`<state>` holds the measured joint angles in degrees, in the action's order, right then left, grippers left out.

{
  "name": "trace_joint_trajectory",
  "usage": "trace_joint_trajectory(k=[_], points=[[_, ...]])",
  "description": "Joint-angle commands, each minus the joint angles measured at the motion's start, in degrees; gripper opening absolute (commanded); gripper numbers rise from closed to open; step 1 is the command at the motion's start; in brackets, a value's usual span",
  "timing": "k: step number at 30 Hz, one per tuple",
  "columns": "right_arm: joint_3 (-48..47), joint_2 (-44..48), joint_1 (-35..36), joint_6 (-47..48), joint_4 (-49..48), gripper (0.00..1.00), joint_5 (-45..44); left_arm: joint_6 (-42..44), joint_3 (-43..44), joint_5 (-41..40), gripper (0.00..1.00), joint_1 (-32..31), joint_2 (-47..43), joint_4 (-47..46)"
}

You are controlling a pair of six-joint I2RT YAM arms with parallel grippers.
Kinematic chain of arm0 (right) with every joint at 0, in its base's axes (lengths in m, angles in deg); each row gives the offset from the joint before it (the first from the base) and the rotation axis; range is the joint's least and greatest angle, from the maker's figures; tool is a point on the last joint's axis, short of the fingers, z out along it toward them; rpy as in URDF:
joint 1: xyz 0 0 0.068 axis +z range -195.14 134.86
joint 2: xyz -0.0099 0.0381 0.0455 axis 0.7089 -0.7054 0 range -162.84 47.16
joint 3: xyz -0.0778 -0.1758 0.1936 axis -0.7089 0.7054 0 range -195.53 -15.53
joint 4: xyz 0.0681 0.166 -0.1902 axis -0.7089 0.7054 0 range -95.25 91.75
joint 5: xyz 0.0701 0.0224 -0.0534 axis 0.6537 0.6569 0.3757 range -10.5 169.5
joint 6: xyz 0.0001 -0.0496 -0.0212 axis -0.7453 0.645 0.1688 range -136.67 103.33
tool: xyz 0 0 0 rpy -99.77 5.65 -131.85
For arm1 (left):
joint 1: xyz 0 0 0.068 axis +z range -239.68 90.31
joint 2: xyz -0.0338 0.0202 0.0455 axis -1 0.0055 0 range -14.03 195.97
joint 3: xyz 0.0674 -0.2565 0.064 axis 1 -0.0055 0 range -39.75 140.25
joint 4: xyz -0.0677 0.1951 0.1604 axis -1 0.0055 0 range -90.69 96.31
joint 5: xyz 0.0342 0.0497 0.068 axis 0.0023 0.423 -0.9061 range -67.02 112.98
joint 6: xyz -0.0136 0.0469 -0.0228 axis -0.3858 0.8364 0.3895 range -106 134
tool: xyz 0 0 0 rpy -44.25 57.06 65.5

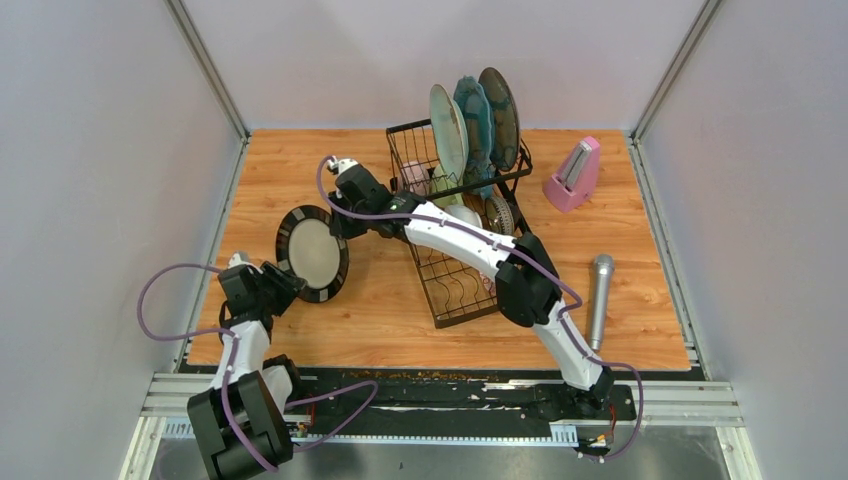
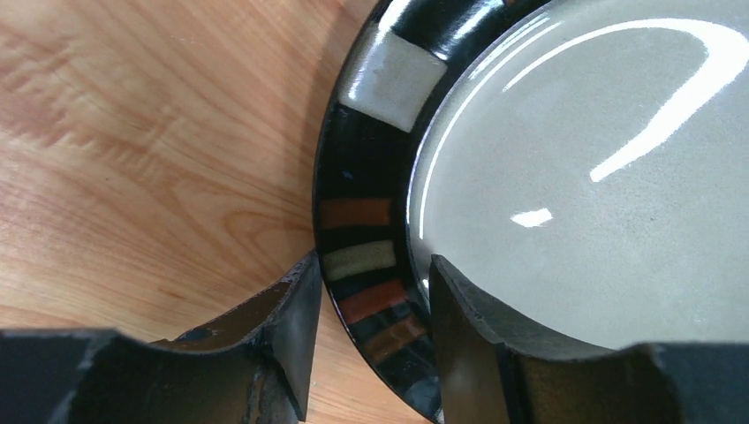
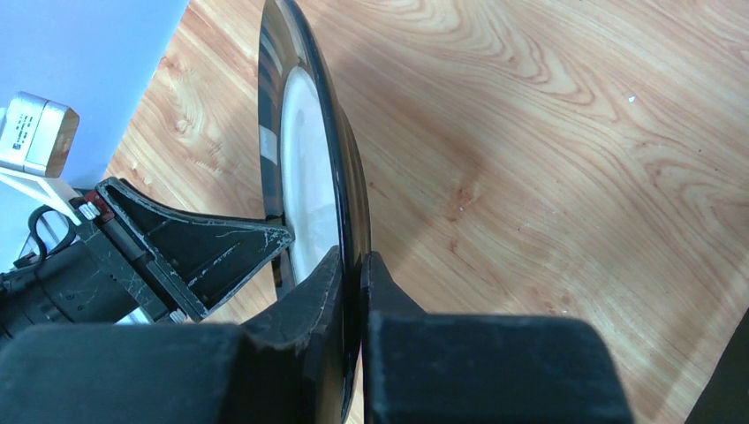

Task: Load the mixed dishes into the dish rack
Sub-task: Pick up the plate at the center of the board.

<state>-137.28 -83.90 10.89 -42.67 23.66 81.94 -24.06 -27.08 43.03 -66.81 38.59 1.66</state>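
Observation:
A plate [image 1: 312,252] with a black rim of coloured blocks and a grey centre stands on edge, left of the black wire dish rack [image 1: 455,290]. My right gripper [image 1: 338,222] is shut on its upper rim; in the right wrist view the fingers [image 3: 353,274] pinch the thin edge of the plate [image 3: 305,132]. My left gripper [image 1: 283,283] straddles the lower rim with its jaws open; in the left wrist view [image 2: 375,344] there is a gap beside the plate [image 2: 574,177]. Three large plates [image 1: 470,120] stand in the rack's far end.
The rack also holds a pink mug [image 1: 413,178], a white bowl [image 1: 462,215] and a patterned bowl [image 1: 498,212]. A pink metronome [image 1: 573,175] stands at the back right. A silver microphone [image 1: 600,298] lies right of the rack. Grey walls enclose the wooden table.

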Motion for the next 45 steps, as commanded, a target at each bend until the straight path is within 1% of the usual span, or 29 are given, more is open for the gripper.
trace_joint_trajectory(k=[1,2,3,4,8,12,15,16,17,19,23,26,30,34,37,42,45], points=[[-0.56,1.46,6.33,0.47,-0.41,0.00,5.24,-1.38,0.68,13.25,0.57,-2.40,-2.37,-2.78],[-0.07,2.72,6.37,0.99,-0.41,0.00,4.07,-1.53,1.20,13.06,0.63,-2.40,-3.14,-1.82],[0.51,3.94,6.31,1.45,-0.43,0.00,3.02,-1.55,1.43,12.94,0.67,-2.39,-3.62,-1.16],[1.20,5.28,6.32,1.94,-0.41,0.00,2.24,-1.72,2.13,12.72,0.73,-2.44,-4.82,-0.01],[4.31,11.44,6.37,2.87,-0.67,0.00,2.02,-2.51,4.86,12.83,0.85,-2.39,-9.30,2.72],[9.90,19.41,6.32,3.18,-2.14,0.00,2.64,-3.22,8.06,13.26,0.91,-2.39,-13.66,5.51],[14.17,24.75,6.29,3.61,-3.33,0.00,1.59,-3.26,10.54,13.25,0.95,-2.39,-16.07,7.90],[15.58,26.24,6.28,3.78,-3.50,0.00,1.10,-3.23,11.72,13.80,0.98,-2.37,-17.14,8.67],[17.30,27.79,6.28,3.99,-3.63,0.00,0.82,-2.93,12.40,14.63,0.99,-2.38,-17.56,8.78],[19.70,30.56,6.24,3.98,-4.01,0.00,-0.03,-1.40,15.29,16.42,1.00,-2.37,-18.27,10.80],[22.99,35.38,6.11,3.70,-4.85,0.00,-0.84,2.76,22.25,17.02,1.00,-2.39,-18.76,14.50],[24.56,38.75,6.09,3.53,-5.66,0.00,-1.64,3.31,24.61,16.95,1.00,-2.39,-18.82,16.17],[26.28,42.40,5.69,3.50,-6.26,0.00,-2.18,2.41,25.97,17.83,1.00,-2.39,-19.19,16.00],[28.14,45.26,5.02,3.45,-6.41,0.00,-2.40,1.33,26.27,22.24,1.00,-2.39,-18.99,13.00],[28.95,46.79,4.09,3.20,-6.52,0.00,-2.08,0.35,26.13,27.68,1.00,-2.44,-18.70,9.11],[29.93,49.35,2.73,3.19,-6.54,0.00,-1.73,0.09,26.09,34.45,1.00,-2.44,-18.37,4.68],[30.61,51.15,0.89,2.77,-6.88,0.00,0.16,-1.37,25.05,40.50,0.99,-2.48,-17.45,0.85]])
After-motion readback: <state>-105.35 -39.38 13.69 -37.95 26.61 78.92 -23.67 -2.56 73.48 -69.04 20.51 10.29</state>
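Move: The right hand already holds the plate by its raised right rim; the plate's middle lies about 6 cm to its left, 3 cm back and 5 cm lower. The dish rack's lower tier is some 27 cm to this hand's right, roughly level with it front to back and 8 cm lower; the plates standing in the upper tier are 15 cm ahead, 27 cm right and 13 cm higher. From the left hand, straddling the low rim, the plate's middle is 5 cm ahead, 5 cm right and 7 cm up. Up, right and back goes the right hand, about 15 cm up and 14 cm right towards the rack, keeping its pinch on the plate rim; the backward part, some 10 cm, comes first. The left opens from half to fully wide, eases off the low rim, then climbs about 25 cm with a smaller shift right, fingers tipping up towards level and swinging clockwise, staying close to the plate. ##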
